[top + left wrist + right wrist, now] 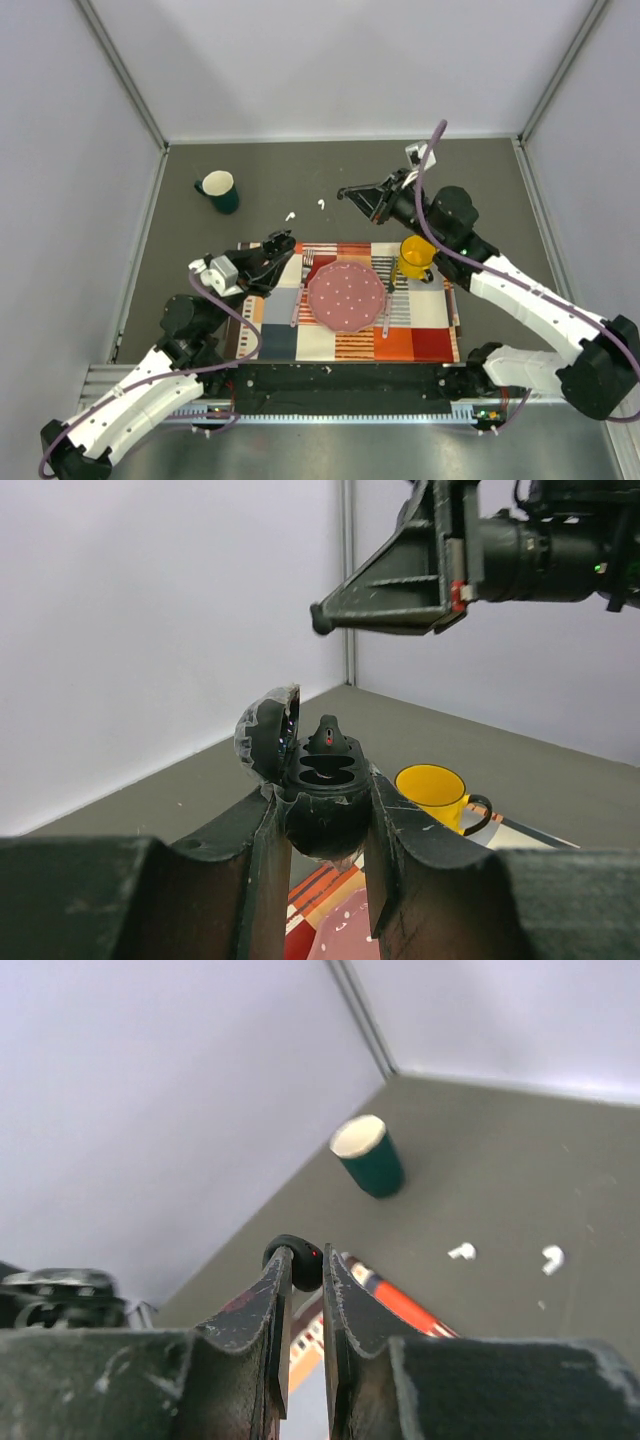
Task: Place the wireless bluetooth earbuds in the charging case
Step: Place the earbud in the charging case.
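The charging case [325,815] is small, black and rounded, not white. Its lid [268,735] is flipped open to the left, showing two dark sockets. A black piece with a red light [330,738] stands at its far rim. My left gripper [325,780] is shut on the case body and holds it upright above the mat [278,247]. My right gripper [305,1260] is shut on a black earbud [302,1262] with a red dot. It hangs above and beyond the case [320,618], apart from it, at the table's back middle [345,192].
Two small white pieces [290,215] [322,204] lie on the grey table behind the mat. A dark green mug [218,190] stands back left. A yellow mug [417,255] and a pink plate [346,296] rest on the striped mat [420,335].
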Motion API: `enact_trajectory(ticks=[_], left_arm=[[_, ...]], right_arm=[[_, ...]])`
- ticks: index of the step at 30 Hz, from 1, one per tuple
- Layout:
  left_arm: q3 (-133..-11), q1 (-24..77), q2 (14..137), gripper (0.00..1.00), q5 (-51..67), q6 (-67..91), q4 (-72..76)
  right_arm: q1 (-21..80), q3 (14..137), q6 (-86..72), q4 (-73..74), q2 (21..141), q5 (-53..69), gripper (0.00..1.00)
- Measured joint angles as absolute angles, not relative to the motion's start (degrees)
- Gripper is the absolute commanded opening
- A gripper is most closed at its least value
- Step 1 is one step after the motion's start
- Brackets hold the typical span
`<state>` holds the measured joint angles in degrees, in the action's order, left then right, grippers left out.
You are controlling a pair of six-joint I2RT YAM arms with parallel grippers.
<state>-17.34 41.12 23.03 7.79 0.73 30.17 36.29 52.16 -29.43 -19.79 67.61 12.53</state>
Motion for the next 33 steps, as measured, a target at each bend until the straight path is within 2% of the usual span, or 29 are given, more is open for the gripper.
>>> enact_trajectory(ticks=[12,22,33], left_arm=[[-16.34,41.12,24.08,0.0,7.42,1.58,33.98],[-15.55,41.12,24.91,0.0,7.9,1.58,36.01],[-15.55,41.12,24.93,0.0,8.34,1.58,36.07]], right_arm=[[49.15,50.57,-26.57,-28.77,62.24,11.88,0.0],[57.43,51.92,-23.62,-31.73,68.55,12.71,0.0],[59.81,55.86,-20.32,-31.11,72.12,13.8,0.0]])
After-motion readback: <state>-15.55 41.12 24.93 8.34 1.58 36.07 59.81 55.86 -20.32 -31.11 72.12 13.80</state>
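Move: The charging case, lid open, is already held in the left gripper, just beyond and slightly above its finger pads. From the right gripper, which pinches the black earbud, the case lies about 11 cm back and 11 cm to the left, at nearly the same height. On the table some 31 cm below the right gripper, the plate lies about 4 cm back and 1 cm right; the nearer white earbud lies about 15 cm ahead and 10 cm left. Swing the right gripper back about 13 cm and left about 11 cm to bring the pinched earbud over the open charging case, rising some 6 cm first and then easing slightly lower. Turn the wrist roughly 25 degrees counter-clockwise and tip the fingers up a little, keeping the pinch. Hold the case steady in the left gripper. ##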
